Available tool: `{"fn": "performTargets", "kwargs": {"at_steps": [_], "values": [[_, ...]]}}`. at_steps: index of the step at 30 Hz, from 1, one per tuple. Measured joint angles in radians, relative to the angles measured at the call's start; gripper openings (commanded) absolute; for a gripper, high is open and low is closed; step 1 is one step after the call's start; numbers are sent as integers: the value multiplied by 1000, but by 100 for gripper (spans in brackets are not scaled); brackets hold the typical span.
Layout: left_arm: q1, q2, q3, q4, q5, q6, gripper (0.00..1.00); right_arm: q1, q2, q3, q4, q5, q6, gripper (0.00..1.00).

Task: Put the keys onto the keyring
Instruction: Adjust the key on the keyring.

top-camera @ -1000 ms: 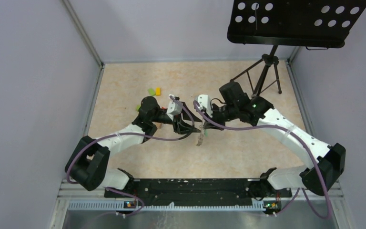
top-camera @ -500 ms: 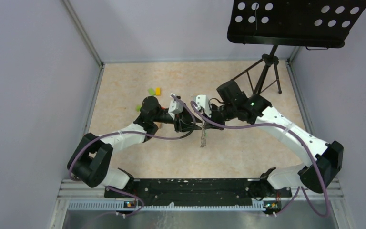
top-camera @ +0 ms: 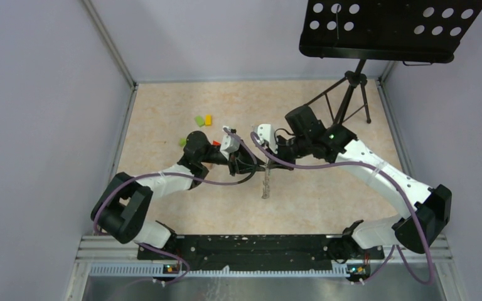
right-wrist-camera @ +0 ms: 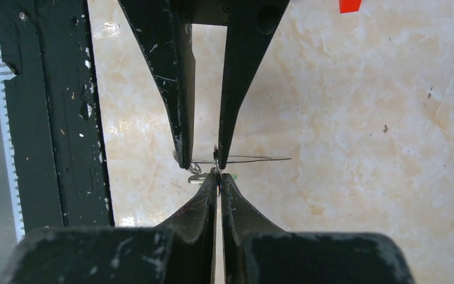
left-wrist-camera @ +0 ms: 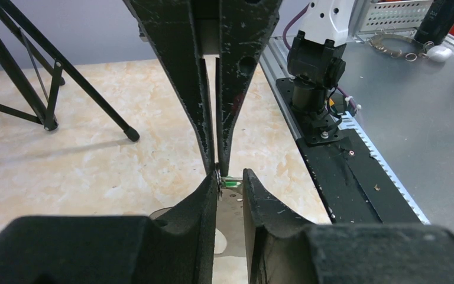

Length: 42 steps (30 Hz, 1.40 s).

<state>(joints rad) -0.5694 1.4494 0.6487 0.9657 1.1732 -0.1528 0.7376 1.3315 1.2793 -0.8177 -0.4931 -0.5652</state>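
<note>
Both grippers meet tip to tip above the middle of the table. My right gripper (top-camera: 268, 164) (right-wrist-camera: 219, 176) is shut on the thin wire keyring (right-wrist-camera: 254, 158), which I see edge-on as a fine dark line. Silver keys (top-camera: 265, 185) hang straight down from it, one with a green tag (left-wrist-camera: 232, 184). My left gripper (top-camera: 257, 168) (left-wrist-camera: 230, 177) faces it with a narrow gap between its fingers. One left finger (left-wrist-camera: 208, 188) touches the ring by the right gripper's tips. A key blade (left-wrist-camera: 232, 213) hangs in the gap below.
Small green (top-camera: 199, 120), yellow (top-camera: 208, 119) and red (top-camera: 216, 143) blocks lie behind the left arm. A black tripod (top-camera: 350, 94) with a perforated tray (top-camera: 389, 28) stands at the back right. The black base rail (top-camera: 251, 246) runs along the near edge.
My left gripper has moved right up to the right gripper and its jaws have narrowed. The hanging keys have swung from slanted to straight down.
</note>
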Motion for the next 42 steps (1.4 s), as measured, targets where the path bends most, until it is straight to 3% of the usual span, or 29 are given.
{"fn": "performTargets", "kwargs": {"at_steps": [23, 30, 38, 42], "values": [[0, 31, -15, 134, 8, -64, 15, 2, 0, 0, 10, -16, 12, 0], [1, 32, -15, 134, 8, -70, 0, 2, -1, -1, 9, -19, 18, 0], [2, 32, -15, 134, 8, -86, 0, 2, -1, -2, 10, -23, 24, 0], [3, 32, -15, 131, 8, -99, 0, 2, -10, -16, 23, -23, 33, 14]]}}
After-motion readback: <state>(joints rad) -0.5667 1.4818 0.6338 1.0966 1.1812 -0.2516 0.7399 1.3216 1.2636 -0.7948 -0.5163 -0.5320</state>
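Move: Directly between the two sets of fingertips is the keyring, about 1 cm to the left hand's right and level with it; the grey tag hangs from it, its middle about 6 cm below and 1 cm back of the left hand. The green-headed key sits about 1 cm to the left hand's right and some 2 cm below. The right hand already pinches the keyring, which lies about 1 cm to its left. Closing on the keyring, the left fingers go from about a quarter open to fully shut right at the right fingertips, while the hand itself holds its place within about half a centimetre. The right hand keeps its pinch, easing some half a centimetre left and back towards the left hand, and its grip just begins to slacken at the very end. ##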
